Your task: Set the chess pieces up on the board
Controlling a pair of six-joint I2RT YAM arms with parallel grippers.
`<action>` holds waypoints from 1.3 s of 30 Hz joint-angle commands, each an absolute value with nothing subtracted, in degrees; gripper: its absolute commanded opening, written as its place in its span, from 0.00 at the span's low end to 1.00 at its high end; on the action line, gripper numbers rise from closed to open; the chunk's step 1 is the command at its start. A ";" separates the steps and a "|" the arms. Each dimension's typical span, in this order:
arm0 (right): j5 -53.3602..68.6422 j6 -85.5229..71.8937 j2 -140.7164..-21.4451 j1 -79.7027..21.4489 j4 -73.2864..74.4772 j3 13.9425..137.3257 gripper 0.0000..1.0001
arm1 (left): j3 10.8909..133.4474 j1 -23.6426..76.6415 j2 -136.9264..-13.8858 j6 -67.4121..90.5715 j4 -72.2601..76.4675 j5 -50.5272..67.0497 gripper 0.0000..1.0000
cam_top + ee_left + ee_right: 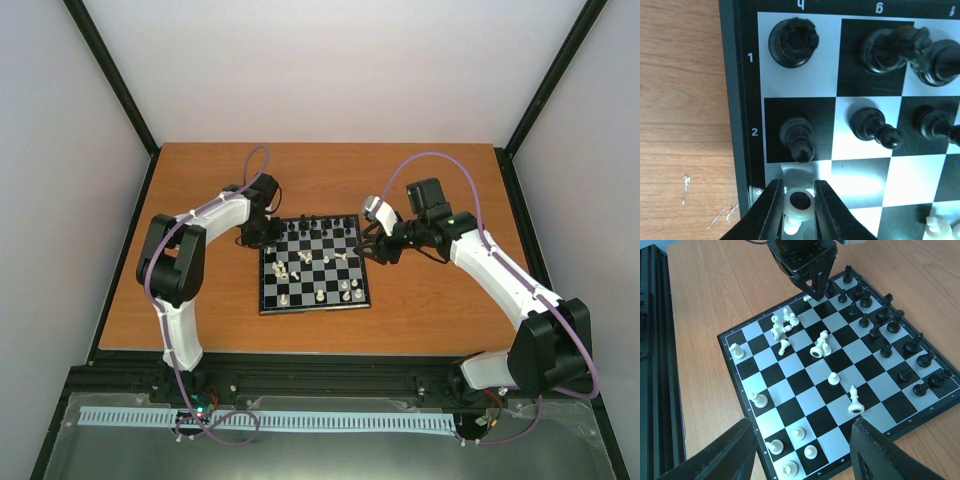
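Observation:
The board [315, 307] lies mid-table between the arms. Black chess pieces [318, 226] stand in two rows along its far side. Cream-white chess pieces [821, 346] are scattered: several toppled mid-board, several upright near my right gripper. My left gripper [799, 210] is at the board's far left corner, shut on a white piece [799, 202] that lies sideways, its round base facing the camera. Just beyond it stand a black pawn [798, 137] and a black rook [793, 42]. My right gripper [802, 452] hovers open over the board's right edge, nothing between its fingers.
Bare wooden table [430, 300] surrounds the board. In the right wrist view the left gripper's black body [807, 267] hangs over the far corner. A black frame rail [300, 375] runs along the near table edge by the arm bases.

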State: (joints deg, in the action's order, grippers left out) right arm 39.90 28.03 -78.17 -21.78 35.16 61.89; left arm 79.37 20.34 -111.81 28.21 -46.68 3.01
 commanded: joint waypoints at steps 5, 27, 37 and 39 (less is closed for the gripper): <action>41.48 28.13 -77.39 -21.31 35.51 62.93 0.52 | 76.08 21.82 -99.45 29.35 -44.41 5.67 0.14; 38.85 10.84 -76.39 -28.06 16.41 64.32 0.47 | 51.19 31.15 -65.72 69.17 -4.00 8.93 0.17; 33.57 7.76 -80.35 -35.76 5.94 65.51 0.48 | 51.82 31.18 -64.90 75.46 -1.48 13.00 0.17; 33.26 7.47 -81.97 -36.18 5.58 66.59 0.49 | 52.18 31.20 -64.42 75.56 -1.81 12.80 0.17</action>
State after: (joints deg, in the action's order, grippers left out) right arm 35.42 8.93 -79.31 -35.24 10.33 63.88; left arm 50.30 30.87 -65.54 72.71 -3.90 11.73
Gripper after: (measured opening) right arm 0.485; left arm 0.176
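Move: My left fingers already pinch the white piece on the board's left edge, with a black pawn about 3 cm ahead, the black rook some 6 cm ahead in the same file, and a clump of white pieces roughly 5 cm back and 3 cm right. The open right fingers it goes to wait about 22 cm right, 9 cm back and 16 cm higher. From my right hand the held piece is 22 cm left, 9 cm ahead, 16 cm down; a fallen white piece lies 5 cm left, 6 cm ahead, 16 cm below. I lift the white piece off the board with my left hand, about 23 cm up and drawing some 8 cm right and 6 cm back, keeping the pinch while the wrist swings the fingers from straight down round to the right. A little later my right hand comes to meet it, about 9 cm left and 7 cm up, fingers staying half open and levelling some 15 degrees. ##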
